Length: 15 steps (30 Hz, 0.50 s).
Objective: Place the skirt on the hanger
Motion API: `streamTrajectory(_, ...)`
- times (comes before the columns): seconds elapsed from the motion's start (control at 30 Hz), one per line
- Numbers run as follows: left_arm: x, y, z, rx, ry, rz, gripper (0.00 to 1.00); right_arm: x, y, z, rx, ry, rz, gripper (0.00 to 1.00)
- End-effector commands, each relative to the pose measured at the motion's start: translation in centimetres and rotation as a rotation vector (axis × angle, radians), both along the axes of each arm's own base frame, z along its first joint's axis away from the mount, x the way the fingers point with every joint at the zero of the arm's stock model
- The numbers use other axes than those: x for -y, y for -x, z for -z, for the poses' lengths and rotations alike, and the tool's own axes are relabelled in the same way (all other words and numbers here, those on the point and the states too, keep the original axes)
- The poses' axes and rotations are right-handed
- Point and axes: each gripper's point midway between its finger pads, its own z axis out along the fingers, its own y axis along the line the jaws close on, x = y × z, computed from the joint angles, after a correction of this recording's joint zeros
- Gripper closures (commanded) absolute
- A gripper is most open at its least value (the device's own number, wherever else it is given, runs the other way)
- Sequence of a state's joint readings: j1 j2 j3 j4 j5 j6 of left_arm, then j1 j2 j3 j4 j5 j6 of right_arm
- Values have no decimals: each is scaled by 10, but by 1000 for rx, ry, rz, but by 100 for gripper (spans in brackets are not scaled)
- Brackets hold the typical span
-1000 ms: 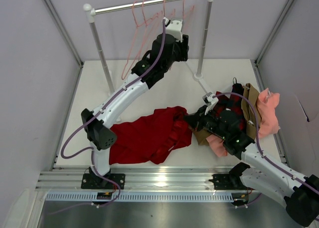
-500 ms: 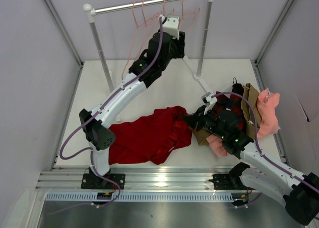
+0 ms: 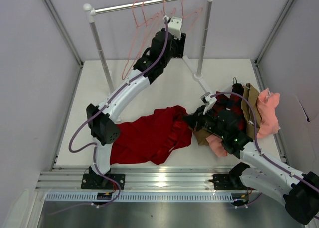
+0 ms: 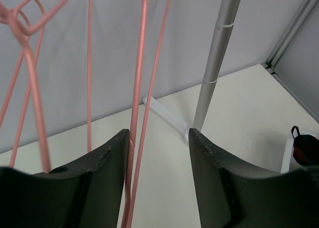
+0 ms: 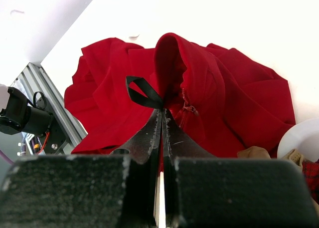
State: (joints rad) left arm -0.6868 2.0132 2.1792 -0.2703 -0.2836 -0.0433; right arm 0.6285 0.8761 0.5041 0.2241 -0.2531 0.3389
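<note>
The deep-red skirt (image 3: 149,135) lies crumpled on the table between the two arm bases, and it fills the right wrist view (image 5: 224,93). My right gripper (image 3: 188,119) (image 5: 162,111) is shut on the skirt's right edge, pinching a black ribbon loop (image 5: 142,94) beside the red cloth. Several salmon-pink wire hangers (image 3: 142,18) hang from the rail (image 3: 149,3). My left gripper (image 3: 175,24) (image 4: 158,138) is raised among them and open. Two wires of one hanger (image 4: 138,88) run between its fingers, close against the left finger (image 4: 107,163).
The rack's right post (image 3: 202,38) (image 4: 219,53) and left post (image 3: 102,53) stand on the table's far half. A red-and-black plaid garment (image 3: 230,106), a brown piece (image 3: 250,101) and a salmon-pink garment (image 3: 269,111) are piled at the right. Walls close in on three sides.
My left arm has shifted slightly, keeping its open gripper among the hangers. The right gripper and the skirt have stayed where they were.
</note>
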Motion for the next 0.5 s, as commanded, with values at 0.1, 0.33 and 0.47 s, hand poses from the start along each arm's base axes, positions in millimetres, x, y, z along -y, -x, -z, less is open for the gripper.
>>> streamTrajectory(0.1,-2,-10,-21,68,18,4,47,-4,-5,-16,66,-31,-11,100)
streamTrajectory(0.33,-1,-16,-18,60,46,42,64,-4,-7,-17,70,-34,-5,100)
streamTrajectory(0.47,3,-17,-14,58,45,74,65,-4,-8,-18,71,-37,-5,100)
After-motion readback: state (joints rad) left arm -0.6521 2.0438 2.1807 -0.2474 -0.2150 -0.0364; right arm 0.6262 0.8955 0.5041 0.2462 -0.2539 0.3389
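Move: Between the left hand's open fingers stands the near end of the right-most hanger, about 1 cm ahead and 2 cm to the left, nearer the left finger. The next hanger hangs some 9 cm left and 5 cm ahead, roughly level in height; the rack's right post rises about 14 cm right and 12 cm ahead. From the right hand, shut on the skirt's black loop, that hanger end lies roughly 26 cm ahead, 2 cm left and 17 cm up. Sinking about 1.5 cm while easing forward by as much, the left hand keeps the hanger's near end between its fingers, then creeps up again slightly as it goes on forward. Meanwhile the fingers close from a bit over half open to about a third, narrowing in on the pink wire without shutting on it. ##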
